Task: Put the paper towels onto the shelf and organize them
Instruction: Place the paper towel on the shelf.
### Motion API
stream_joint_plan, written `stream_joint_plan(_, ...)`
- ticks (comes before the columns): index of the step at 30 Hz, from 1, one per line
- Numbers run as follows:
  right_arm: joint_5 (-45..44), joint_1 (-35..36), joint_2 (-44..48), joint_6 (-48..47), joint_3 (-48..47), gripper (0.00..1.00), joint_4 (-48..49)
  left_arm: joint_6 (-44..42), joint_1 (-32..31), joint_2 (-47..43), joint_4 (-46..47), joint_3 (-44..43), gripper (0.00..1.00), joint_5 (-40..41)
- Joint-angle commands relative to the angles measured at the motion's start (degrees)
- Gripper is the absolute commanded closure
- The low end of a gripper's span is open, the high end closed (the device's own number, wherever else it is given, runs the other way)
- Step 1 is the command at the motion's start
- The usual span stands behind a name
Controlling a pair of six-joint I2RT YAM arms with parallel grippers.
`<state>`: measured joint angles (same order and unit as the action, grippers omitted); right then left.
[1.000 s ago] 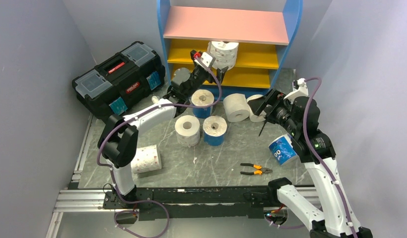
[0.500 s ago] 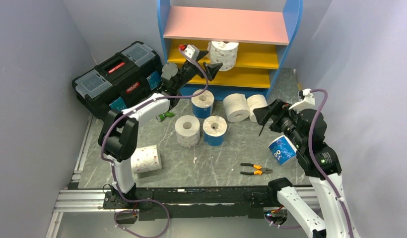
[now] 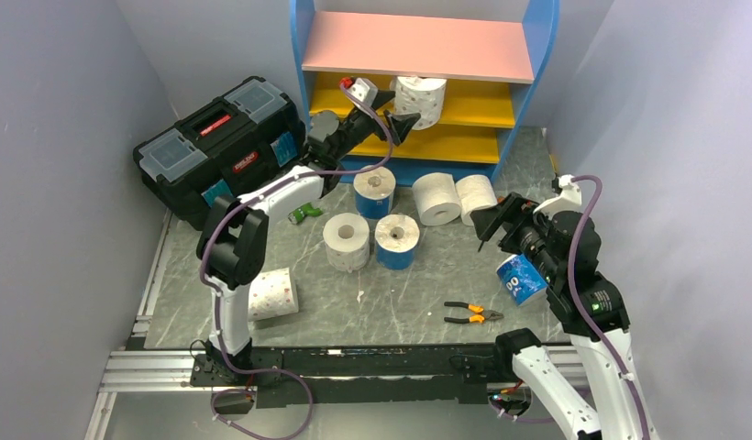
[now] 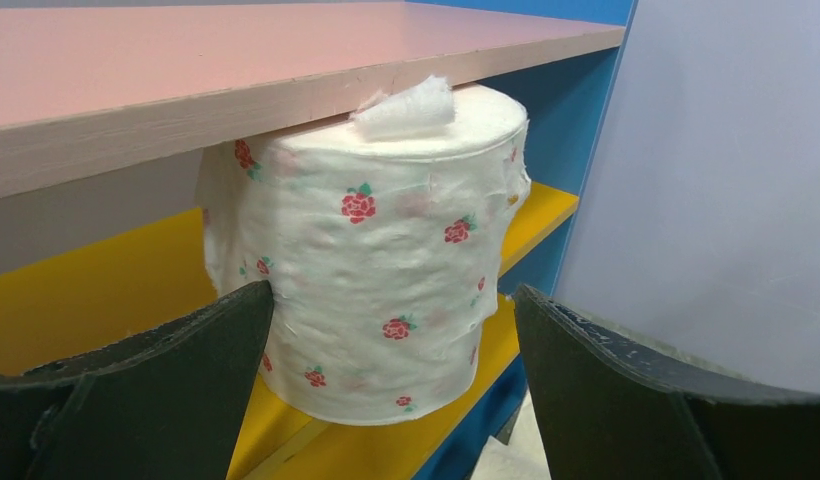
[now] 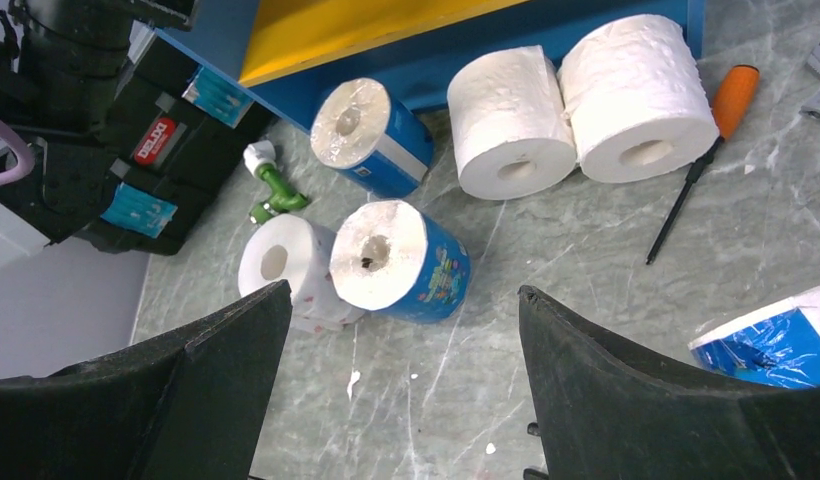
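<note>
The blue-framed shelf stands at the back. One rose-dotted paper towel roll stands upright on its upper yellow board, under the pink top. My left gripper is open around that roll: the left finger touches its side, the right finger stands apart. On the floor are two blue-wrapped rolls, a dotted roll, two white rolls, a dotted roll lying down and a blue one. My right gripper hangs open above the floor, holding nothing.
A black toolbox sits left of the shelf. A small green and white object lies beside it. Pliers lie near the front. An orange-handled screwdriver lies by the white rolls. Grey walls close in on both sides.
My left gripper shifted slightly left, then back towards the roll on the shelf, which sits slightly further right. The right arm drew back toward the near right.
</note>
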<state>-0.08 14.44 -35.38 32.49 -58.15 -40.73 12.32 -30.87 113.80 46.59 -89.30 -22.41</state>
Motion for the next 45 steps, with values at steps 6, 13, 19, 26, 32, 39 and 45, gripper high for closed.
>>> stream_joint_plan(6, -2.5, -0.1, 2.1, -0.9, 1.8, 0.14, 0.4, -2.5, -3.3, 3.7, 0.2, -6.3, 0.05, 2.9)
stream_joint_plan(13, -2.8, -0.1, 2.9, -0.5, 3.2, 0.14, 0.5, -3.1, -5.3, 7.7, -1.3, -11.8, 0.05, 5.0)
stream_joint_plan(19, -2.9, -0.1, 3.5, -0.6, 3.6, 0.15, 0.1, -3.0, -6.7, 11.1, -1.8, -16.3, 0.05, 8.0)
stream_joint_plan(26, -3.5, 0.0, 4.6, -0.4, 5.1, 0.15, -0.3, -2.9, -8.2, 14.4, -0.8, -20.5, 0.05, 12.0)
stream_joint_plan(32, -4.3, 0.1, 5.5, -0.2, 5.8, 0.15, -0.5, -3.8, -9.1, 15.9, 1.6, -21.2, 0.06, 15.3)
stream_joint_plan(39, -5.2, 0.1, 6.4, -0.1, 6.0, 0.15, -1.1, -5.0, -9.8, 18.0, 1.3, -24.4, 0.06, 16.7)
stream_joint_plan(45, -4.5, 0.5, 6.7, 0.1, 6.6, 0.15, -1.6, -4.5, -10.2, 20.5, 0.5, -27.8, 0.06, 16.8)
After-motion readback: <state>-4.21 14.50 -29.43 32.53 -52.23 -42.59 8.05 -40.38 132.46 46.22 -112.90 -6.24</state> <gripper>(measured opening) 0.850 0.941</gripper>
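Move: The left hand, open, has the flower-print paper towel standing upright on the upper yellow shelf about 4 cm ahead, 5 cm to its right and 1 cm above. The shelf's blue right side panel is roughly 24 cm to the right and 4 cm farther out. On the table, some 30 cm below and 6 cm nearer the base, a blue-wrapped roll stands 7 cm left and a white roll lies 8 cm right. From the right hand, the paper towel is about 29 cm ahead, 15 cm left and 6 cm up. With its gripper still wide open, the left hand travels about 9 cm right and nearly 3 cm forward at level height, its farther finger against the paper towel's left side, pushing it along the upper yellow shelf towards the right side panel; the wrist turns some 10 degrees, mainly counter-clockwise, and the roll ends nestled between the two fingertips. The empty right hand meanwhile sinks about 3 cm and eases slightly back and right over the table, fingers open. ##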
